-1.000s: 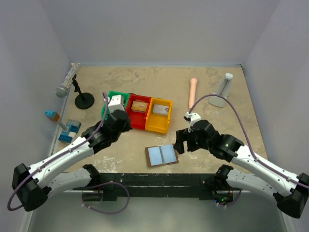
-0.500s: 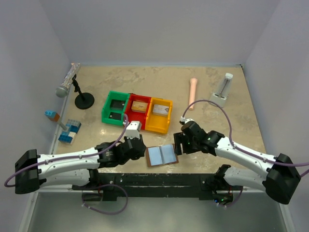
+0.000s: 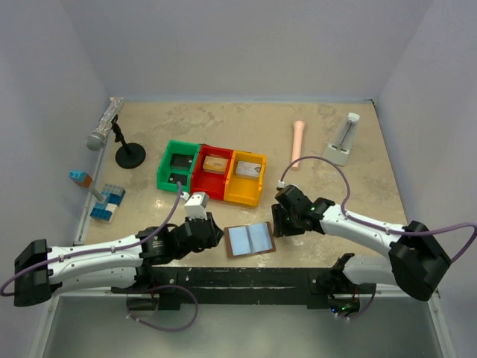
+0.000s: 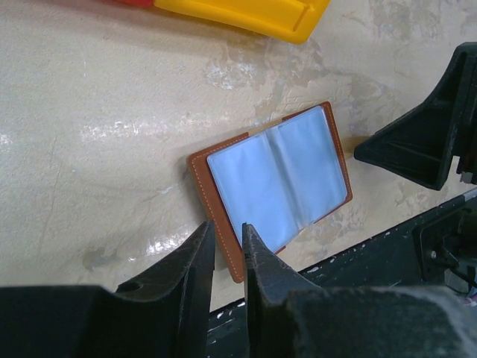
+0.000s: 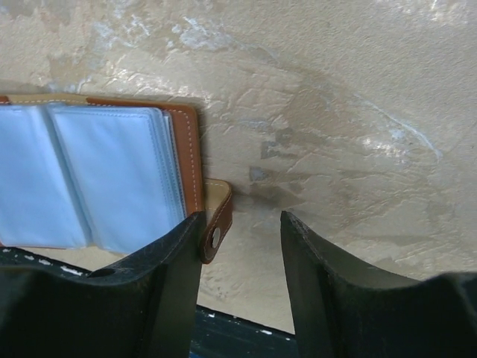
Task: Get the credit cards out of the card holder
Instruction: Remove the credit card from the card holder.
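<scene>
The card holder (image 3: 250, 240) lies open and flat near the table's front edge, pale blue sleeves up with a brown rim (image 4: 276, 179). No credit card shows in its sleeves. A tan card (image 3: 216, 164) lies in the red bin and a grey card (image 3: 248, 170) in the yellow bin. My left gripper (image 3: 218, 237) hovers over the holder's left rim, its jaws a narrow gap apart (image 4: 228, 240). My right gripper (image 3: 276, 226) stands open at the holder's right edge (image 5: 242, 224). The brown strap tab (image 5: 218, 216) sits against its left finger.
Green (image 3: 177, 167), red and yellow bins (image 3: 246, 188) stand in a row behind the holder. A microphone on a stand (image 3: 104, 127) and blue blocks (image 3: 108, 203) are at the left. A pink cylinder (image 3: 298, 142) and a clear bottle (image 3: 344, 138) are at the back right. A black rail (image 3: 246, 280) runs along the front.
My left arm swung from the green bin down to the holder's left edge and its jaws parted slightly. My right gripper dropped to the holder's right edge and its jaws narrowed.
</scene>
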### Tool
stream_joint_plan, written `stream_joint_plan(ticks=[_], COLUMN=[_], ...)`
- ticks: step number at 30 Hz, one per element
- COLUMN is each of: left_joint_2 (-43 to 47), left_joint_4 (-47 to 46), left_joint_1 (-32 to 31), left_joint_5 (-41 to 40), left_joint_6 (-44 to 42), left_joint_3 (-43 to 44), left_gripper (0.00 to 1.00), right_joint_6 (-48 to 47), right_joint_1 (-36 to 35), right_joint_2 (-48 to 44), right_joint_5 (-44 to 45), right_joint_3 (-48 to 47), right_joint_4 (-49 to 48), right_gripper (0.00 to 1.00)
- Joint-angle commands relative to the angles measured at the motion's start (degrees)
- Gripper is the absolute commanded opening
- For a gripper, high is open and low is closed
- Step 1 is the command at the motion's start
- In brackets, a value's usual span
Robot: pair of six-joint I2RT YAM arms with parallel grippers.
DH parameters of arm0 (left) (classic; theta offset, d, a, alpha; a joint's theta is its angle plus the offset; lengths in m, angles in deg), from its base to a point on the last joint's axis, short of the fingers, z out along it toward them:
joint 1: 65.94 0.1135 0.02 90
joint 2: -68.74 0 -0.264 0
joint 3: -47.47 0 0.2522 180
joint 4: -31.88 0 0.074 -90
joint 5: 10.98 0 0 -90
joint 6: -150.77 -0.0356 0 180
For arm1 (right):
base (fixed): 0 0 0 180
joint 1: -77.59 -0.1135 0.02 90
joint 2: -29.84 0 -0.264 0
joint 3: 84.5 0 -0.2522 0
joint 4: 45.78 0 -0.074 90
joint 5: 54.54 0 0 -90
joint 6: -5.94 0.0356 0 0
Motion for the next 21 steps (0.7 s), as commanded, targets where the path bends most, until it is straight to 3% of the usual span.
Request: stream_joint_plan(ticks=[1,8,12,21], left_joint_2=[0.41,-1.26,-4.33,-9.44], left_joint_4=[-2.09,-3.14,-10.51,-9.91], left_joint_1=[-0.33,-0.33,-0.33,-0.16], left_joint_5=[-0.35,0.35,5.09,5.01], left_joint_6=[-0.21,-1.09,-5.21,-6.89], left_joint_3=[0.96,1.58,1.49,5.80], left_gripper=[0.25,0.25,0.22,0.24], right_joint_6=[-0.32,-1.11,-1.81,-5.24], right_joint_1=[1.46,1.73,1.73,1.64], right_joint_2=[0.51,0.61,-4.04,-16.34], right_joint_5=[-0.57,-2.68,-4.79,-15.50], right_joint_3=[-1.80,-1.45,0.91,5.31], right_joint_4=[-1.40,-2.80,-4.82,-6.49], right_gripper=[0.46,0.23,0.00,0.00])
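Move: The card holder lies open on the table, its strap sticking up at the right edge about 1 cm left of the right hand and nearly level in height. The card holder's middle is roughly 7 cm left of that hand, level with it fore and aft, and 2 cm below. From the left hand, the card holder is about 7 cm to the right, 1 cm ahead and 6 cm below. The yellow bin stands some 15 cm ahead of the right hand and 8 cm left. Close the right gripper fully on the strap of the card holder, pinching the snap end, then keep hold and lift about 3 cm, easing left and finally a little back while rolling the hand's left side up some 15 degrees. As it lifts, bring the nearly shut left gripper about 3 cm right over the card holder, turning slightly clockwise. ##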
